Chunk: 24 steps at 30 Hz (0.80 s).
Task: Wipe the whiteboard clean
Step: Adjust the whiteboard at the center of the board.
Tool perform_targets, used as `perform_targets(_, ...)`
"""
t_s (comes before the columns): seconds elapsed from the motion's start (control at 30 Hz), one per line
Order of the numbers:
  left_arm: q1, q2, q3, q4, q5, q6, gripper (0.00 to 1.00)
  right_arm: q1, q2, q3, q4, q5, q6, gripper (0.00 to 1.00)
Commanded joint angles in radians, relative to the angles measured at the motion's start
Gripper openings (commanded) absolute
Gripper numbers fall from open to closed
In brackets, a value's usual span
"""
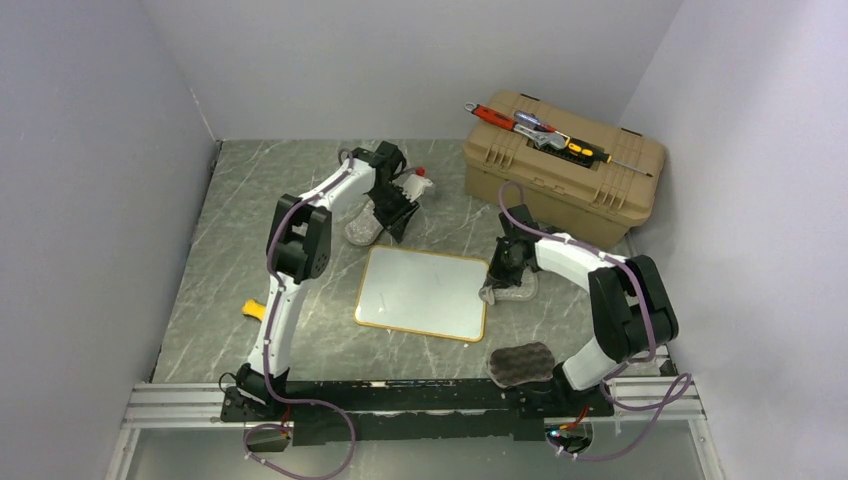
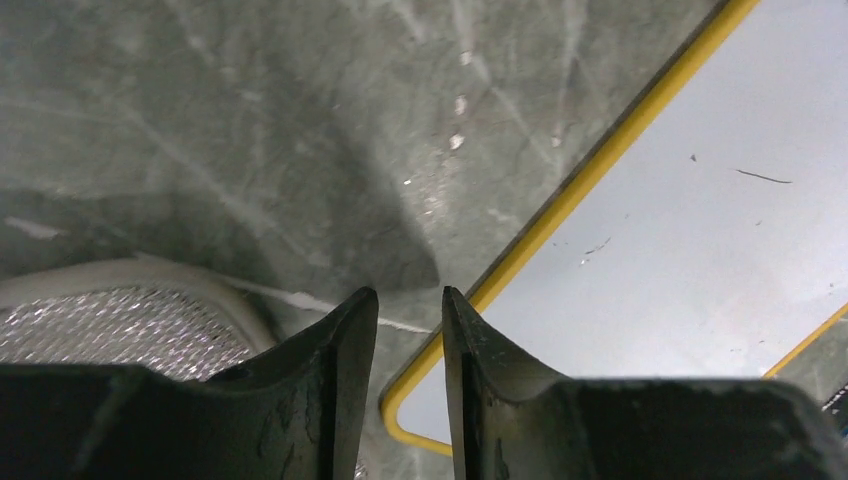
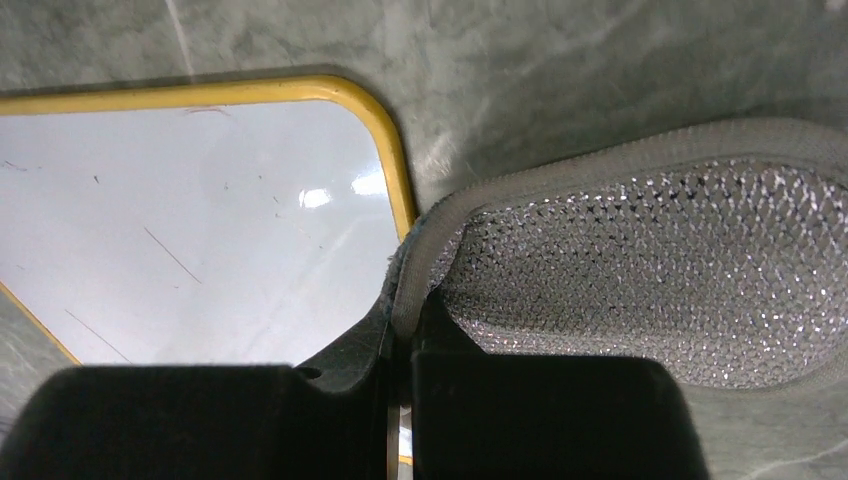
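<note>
The whiteboard (image 1: 422, 293) lies flat mid-table, yellow-framed, glossy white with only a few faint thin marks (image 3: 170, 255). My right gripper (image 1: 498, 280) is at its right edge, shut on the rim of a silver mesh scrub pad (image 3: 640, 270) that rests on the table just off the board's corner (image 3: 385, 130). My left gripper (image 1: 396, 215) hovers beyond the board's far left corner (image 2: 420, 400). Its jaws (image 2: 410, 295) stand slightly open with nothing between them. A second silver mesh pad (image 2: 120, 325) lies just left of it.
A tan toolbox (image 1: 565, 170) with hand tools on its lid stands at the back right. A dark wavy sponge (image 1: 521, 362) lies near the right arm's base. A small white and red item (image 1: 418, 180) sits behind the left gripper, a yellow object (image 1: 253, 310) by the left arm.
</note>
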Motion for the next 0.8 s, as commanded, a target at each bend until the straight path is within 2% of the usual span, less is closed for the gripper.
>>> perform_targets(0.0,0.030,0.055,-0.041,0.022,-0.145,0.016,0.37,-0.001,0.115,0.071,0.058,0.034,-0.006,0.00)
perform_targets(0.23,0.042,0.018,-0.219,-0.051,-0.121,0.107,0.30,0.005,0.323,0.232,0.105,-0.032,-0.018,0.00)
perform_targets(0.47,0.054,-0.069,-0.404,-0.123,-0.078,0.188,0.23,0.074,0.461,0.442,0.043,-0.043,-0.034,0.00)
perform_targets(0.77,0.077,-0.156,-0.516,-0.196,0.064,0.237,0.18,0.168,0.668,0.784,-0.048,-0.055,-0.038,0.00)
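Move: The whiteboard's middle lies about 14 cm back and 6 cm right of the left hand, whose fingertips hover just beyond its far long edge near the left corner; a loose grey pad lies 7 cm left and 4 cm ahead of that hand. From the right hand, which pinches another grey pad at the board's right edge, the board's middle is some 14 cm left and level with it; a dark pad sits about 20 cm back and 7 cm right. All lie 1 to 2 cm below the hands. The whiteboard is turned counter-clockwise between the two hands: the left, after a short shift leftwards, draws the far edge back and to the left, about 16 cm in all, fingers narrowing and tips tilting back towards the base. The right, still pinching its grey pad, pushes the right edge forward and left about as far, staying low. ##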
